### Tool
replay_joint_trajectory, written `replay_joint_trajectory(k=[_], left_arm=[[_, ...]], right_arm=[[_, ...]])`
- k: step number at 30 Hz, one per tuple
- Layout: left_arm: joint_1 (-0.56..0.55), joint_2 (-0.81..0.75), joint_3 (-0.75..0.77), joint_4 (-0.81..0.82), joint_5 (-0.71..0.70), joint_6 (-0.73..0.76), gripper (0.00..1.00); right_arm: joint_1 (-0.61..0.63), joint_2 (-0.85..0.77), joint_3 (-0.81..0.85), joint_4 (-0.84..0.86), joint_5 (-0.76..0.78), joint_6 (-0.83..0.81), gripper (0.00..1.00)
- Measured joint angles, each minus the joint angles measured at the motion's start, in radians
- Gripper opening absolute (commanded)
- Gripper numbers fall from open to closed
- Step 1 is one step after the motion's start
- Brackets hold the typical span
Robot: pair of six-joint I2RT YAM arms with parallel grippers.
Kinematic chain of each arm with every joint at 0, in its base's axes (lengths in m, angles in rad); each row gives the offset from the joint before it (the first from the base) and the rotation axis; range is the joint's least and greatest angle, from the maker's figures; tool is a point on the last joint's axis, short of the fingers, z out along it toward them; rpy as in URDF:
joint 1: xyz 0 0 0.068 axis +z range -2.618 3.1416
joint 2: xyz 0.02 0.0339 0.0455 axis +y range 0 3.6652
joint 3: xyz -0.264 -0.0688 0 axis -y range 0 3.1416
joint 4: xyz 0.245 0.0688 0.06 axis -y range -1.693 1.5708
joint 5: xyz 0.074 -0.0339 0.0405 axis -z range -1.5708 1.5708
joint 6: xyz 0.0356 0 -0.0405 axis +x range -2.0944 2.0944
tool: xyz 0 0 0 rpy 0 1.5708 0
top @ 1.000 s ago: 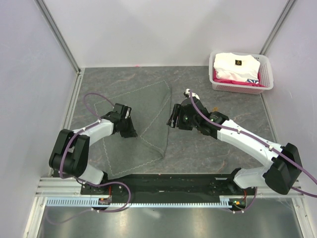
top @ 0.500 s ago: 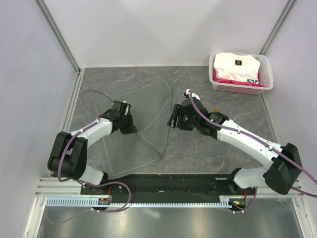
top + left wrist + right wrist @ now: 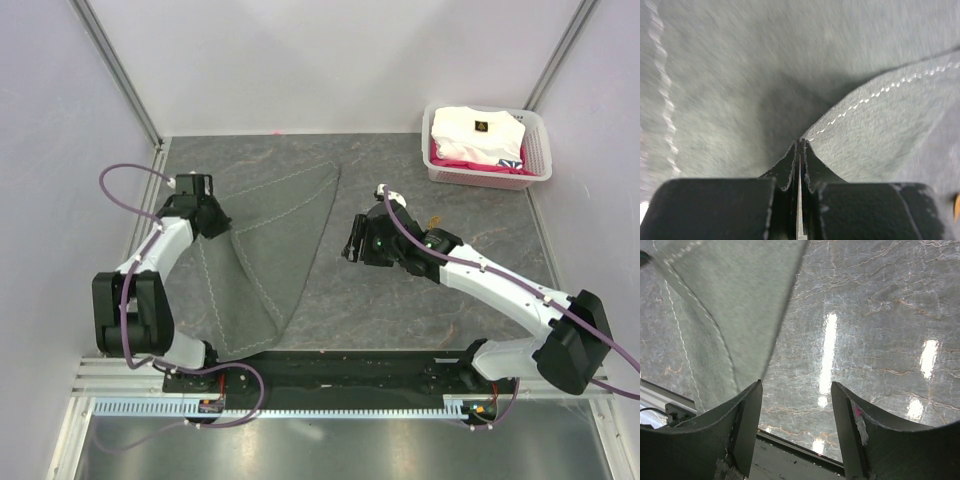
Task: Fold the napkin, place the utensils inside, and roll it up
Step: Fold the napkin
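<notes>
The grey-green napkin (image 3: pixel 270 240) lies on the left half of the table, folded over into a rough triangle with its pale stitched hem showing. My left gripper (image 3: pixel 212 222) is at the cloth's far left corner. In the left wrist view it (image 3: pixel 801 142) is shut on a napkin (image 3: pixel 880 125) corner, lifted into a peak. My right gripper (image 3: pixel 352 240) hovers just right of the napkin; in its wrist view it (image 3: pixel 796 385) is open and holds nothing, with the napkin (image 3: pixel 740 305) edge to its left. A small gold glint, likely the spoon (image 3: pixel 433 217), peeks out behind the right arm.
A white basket (image 3: pixel 540 160) at the far right corner holds a white folded garment (image 3: pixel 475 135) over something pink. Side walls with metal rails close in the grey marbled table (image 3: pixel 400 300). The arms' base rail runs along the near edge.
My left gripper has shut on the napkin and swung far left and away, dragging the cloth over into a narrower fold. The right gripper has stayed almost still.
</notes>
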Motion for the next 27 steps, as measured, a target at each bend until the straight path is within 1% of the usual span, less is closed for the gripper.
replay_joint_trajectory(k=[5,10,13,18,27], left_arm=[[0.073,0.117,0.145,-0.031,-0.020,0.049,0.02],[0.121,0.252,0.292,-0.061,-0.063,0.122,0.02],[0.143,0.324,0.353,-0.073,-0.079,0.156,0.02],[0.173,0.399,0.410,-0.088,-0.092,0.191,0.02],[0.209,0.478,0.517,-0.097,-0.096,0.233,0.02]], right_arm=[[0.000,0.000,-0.006,0.005,0.002,-0.008,0.66],[0.000,0.011,-0.008,0.009,0.000,-0.016,0.67],[0.000,0.018,-0.010,0.011,-0.002,-0.019,0.67],[0.000,0.018,-0.028,0.011,-0.001,-0.020,0.67],[0.000,0.031,-0.034,0.008,-0.001,-0.027,0.67]])
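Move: The left hand already holds the napkin's lifted corner and takes it to the napkin's far-left corner, about 10 cm ahead, 15 cm to its left and 8 cm below. The napkin's far-right corner lies some 22 cm ahead and 30 cm to the right, its near corner roughly 35 cm back and 1 cm left. From the idle right hand the far-left corner is about 16 cm ahead, 47 cm left, 15 cm below. Still pinching the lifted corner, the left hand carries it about 12 cm left and 10 forward towards the far-left corner. ##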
